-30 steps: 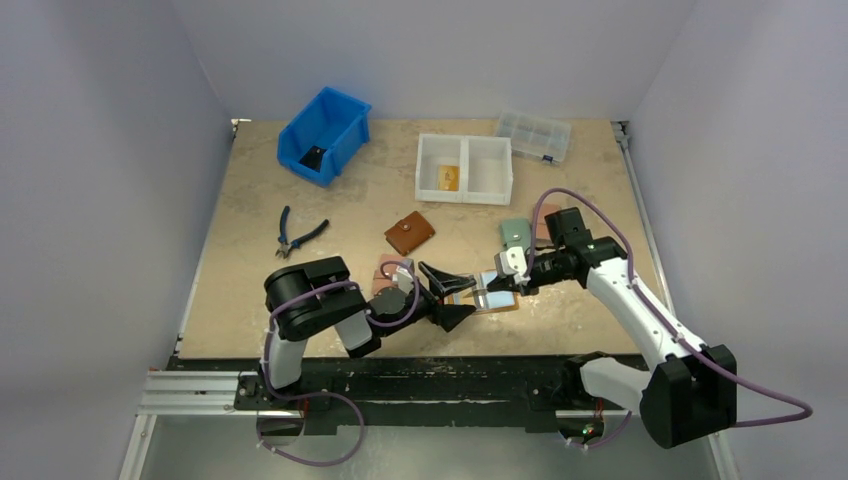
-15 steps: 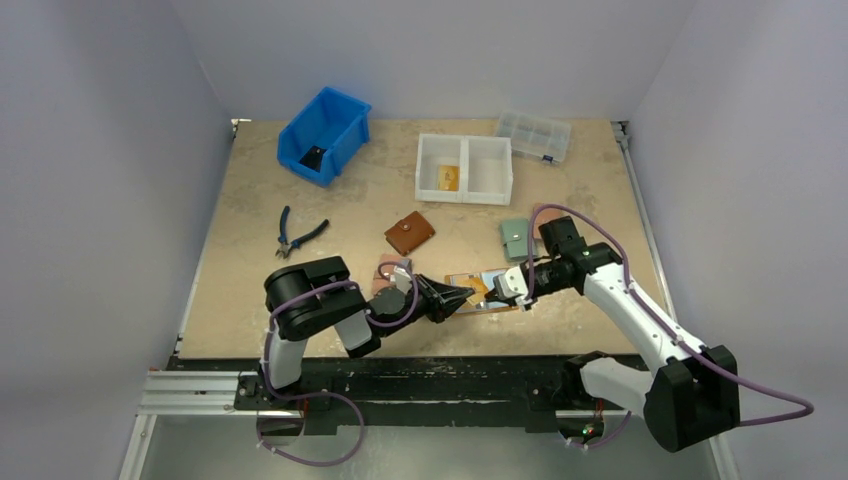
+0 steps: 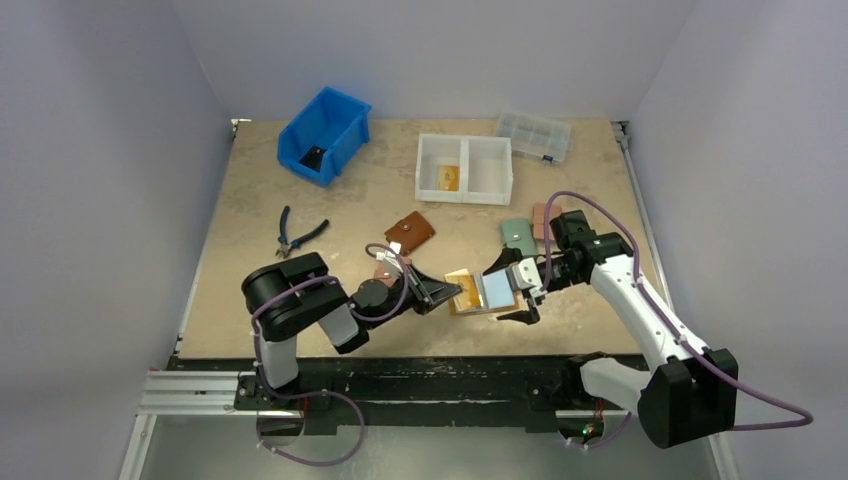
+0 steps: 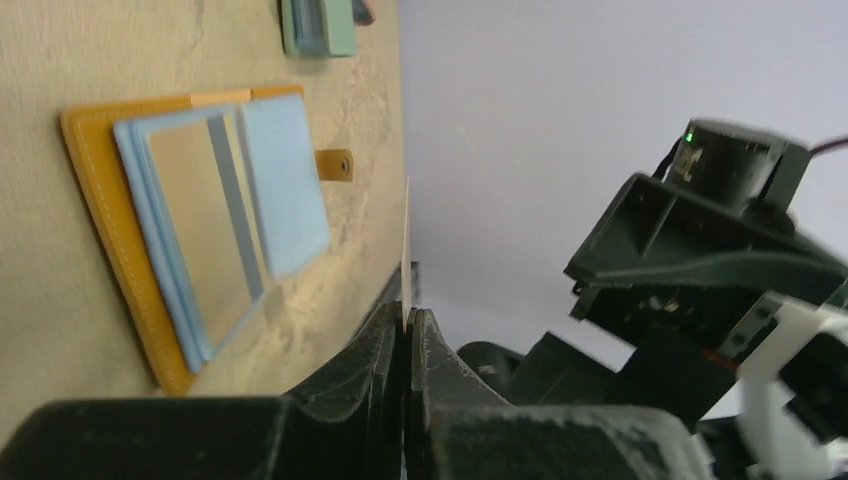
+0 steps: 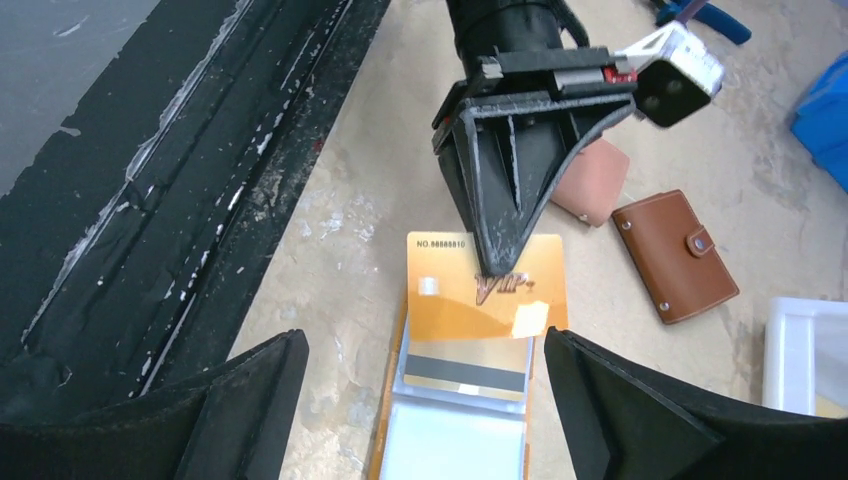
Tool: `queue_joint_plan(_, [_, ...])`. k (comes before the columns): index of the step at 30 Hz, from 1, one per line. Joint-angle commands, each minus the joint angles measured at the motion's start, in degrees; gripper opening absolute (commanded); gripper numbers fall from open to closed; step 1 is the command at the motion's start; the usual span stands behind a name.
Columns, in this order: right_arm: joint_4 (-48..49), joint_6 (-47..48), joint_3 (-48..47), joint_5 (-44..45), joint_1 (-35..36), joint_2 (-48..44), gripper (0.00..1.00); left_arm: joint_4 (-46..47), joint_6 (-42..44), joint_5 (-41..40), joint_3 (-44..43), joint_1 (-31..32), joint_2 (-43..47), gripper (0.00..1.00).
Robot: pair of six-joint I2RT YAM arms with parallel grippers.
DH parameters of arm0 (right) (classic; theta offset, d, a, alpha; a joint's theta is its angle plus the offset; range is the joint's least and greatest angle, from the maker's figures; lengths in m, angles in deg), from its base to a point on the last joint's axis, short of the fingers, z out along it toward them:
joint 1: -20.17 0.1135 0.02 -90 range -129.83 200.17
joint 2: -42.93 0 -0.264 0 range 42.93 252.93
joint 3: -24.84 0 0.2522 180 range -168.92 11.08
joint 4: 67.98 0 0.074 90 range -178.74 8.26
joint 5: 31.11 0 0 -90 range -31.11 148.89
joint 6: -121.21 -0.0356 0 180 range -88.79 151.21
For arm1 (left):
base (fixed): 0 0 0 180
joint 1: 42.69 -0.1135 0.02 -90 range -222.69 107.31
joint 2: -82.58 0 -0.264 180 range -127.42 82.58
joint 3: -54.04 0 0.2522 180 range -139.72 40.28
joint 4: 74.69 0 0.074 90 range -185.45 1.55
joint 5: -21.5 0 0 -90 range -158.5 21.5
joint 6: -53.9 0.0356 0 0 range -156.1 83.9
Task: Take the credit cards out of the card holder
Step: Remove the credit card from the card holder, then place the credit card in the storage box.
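The mustard-orange card holder (image 3: 490, 296) lies open on the table, its bluish sleeves facing up (image 4: 200, 220). My left gripper (image 3: 443, 293) is shut on an orange-gold credit card (image 5: 485, 290) marked VIP, holding it by one edge just above the holder's left end. In the left wrist view this card (image 4: 406, 245) shows edge-on between the closed jaws (image 4: 408, 325). A second card with a dark stripe (image 5: 465, 370) sits in a sleeve of the holder (image 5: 455, 445). My right gripper (image 5: 425, 400) stands wide open over the holder (image 3: 508, 290), touching nothing.
A brown wallet (image 3: 410, 233) and a pink wallet (image 3: 386, 272) lie behind the left gripper, and a green wallet (image 3: 518, 236) lies beside the right arm. Further back are pliers (image 3: 298, 236), a blue bin (image 3: 324, 134), a white two-part tray (image 3: 465, 168) and a clear box (image 3: 533, 135).
The left gripper closed on the orange card and still holds it over the holder's left end. The right gripper, shut a second ago, has opened wide and let go.
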Motion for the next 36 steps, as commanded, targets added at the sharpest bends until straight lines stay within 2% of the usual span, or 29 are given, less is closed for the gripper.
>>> queue_joint_plan(1, [-2.7, -0.7, -2.5, -2.2, -1.2, 0.2, 0.99, 16.7, 25.6, 7.2, 2.0, -2.7, 4.5, 0.0])
queue_joint_plan(3, [-0.2, -3.4, -1.9, -1.2, -1.3, -0.3, 0.99, 11.2, 31.8, 8.9, 1.7, -3.5, 6.9, 0.0])
queue_joint_plan(5, [2.7, -5.9, -1.3, -0.3, -1.4, -0.8, 0.99, 0.9, 38.7, 10.5, 0.0, -4.3, 10.7, 0.0])
queue_joint_plan(7, [4.4, -7.6, -0.7, 0.5, -1.4, -1.2, 0.99, -13.2, 46.6, 10.6, -3.4, -4.5, 15.8, 0.0])
queue_joint_plan(9, [5.5, -8.6, -0.4, 1.1, -1.4, -1.4, 0.99, -31.2, 54.4, 9.5, -8.2, -4.7, 21.1, 0.0])
queue_joint_plan(12, [6.0, -9.0, -0.2, 1.6, -1.4, -1.3, 0.99, -45.3, 62.3, 10.5, -15.5, -7.4, 23.9, 0.0])
queue_joint_plan(14, [6.3, -9.2, -0.2, 1.7, -1.5, -1.4, 0.99, -48.7, 62.6, 15.3, -18.8, -11.7, 23.3, 0.0])
queue_joint_plan(17, [7.1, -10.3, -0.1, 2.3, -1.4, -1.6, 0.99, -49.1, 60.6, 23.2, -23.5, -19.2, 20.8, 0.0])
queue_joint_plan(21, [9.5, -12.5, 0.5, 4.1, -1.4, -1.9, 0.99, -51.6, 59.2, 29.6, -30.9, -24.2, 16.4, 0.0])
queue_joint_plan(29, [11.5, -14.2, 1.0, 5.6, -1.4, -2.2, 0.99, -71.2, 67.3, 30.1, -46.4, -27.3, 11.8, 0.0])
queue_joint_plan(36, [13.5, -16.3, 1.5, 7.4, -1.4, -2.8, 0.99, -78.5, 72.0, 31.3, -53.8, -30.4, 10.1, 0.0])
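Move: The left hand already pinches the gold card. The white box's left compartment, where a card already lies, is about 29 cm ahead of that hand, 3 cm left and 6 cm lower. The brown holder is some 15 cm ahead and 11 cm left, and the open card holder level with it, 6 cm right, both about 8 cm below. From the empty right hand, that compartment lies about 30 cm ahead, 10 cm left and 11 cm down. Forward about 19 cm towards the white box's left compartment, the left hand carries the pinched card, lifting roughly 9 cm early and ending 11 cm higher and 5 cm farther left. It rolls some 60 degrees clockwise as seen along its fingers, which stay shut. The right hand, still wide open, drifts 3 to 4 cm forward and turns about 10 degrees clockwise. ##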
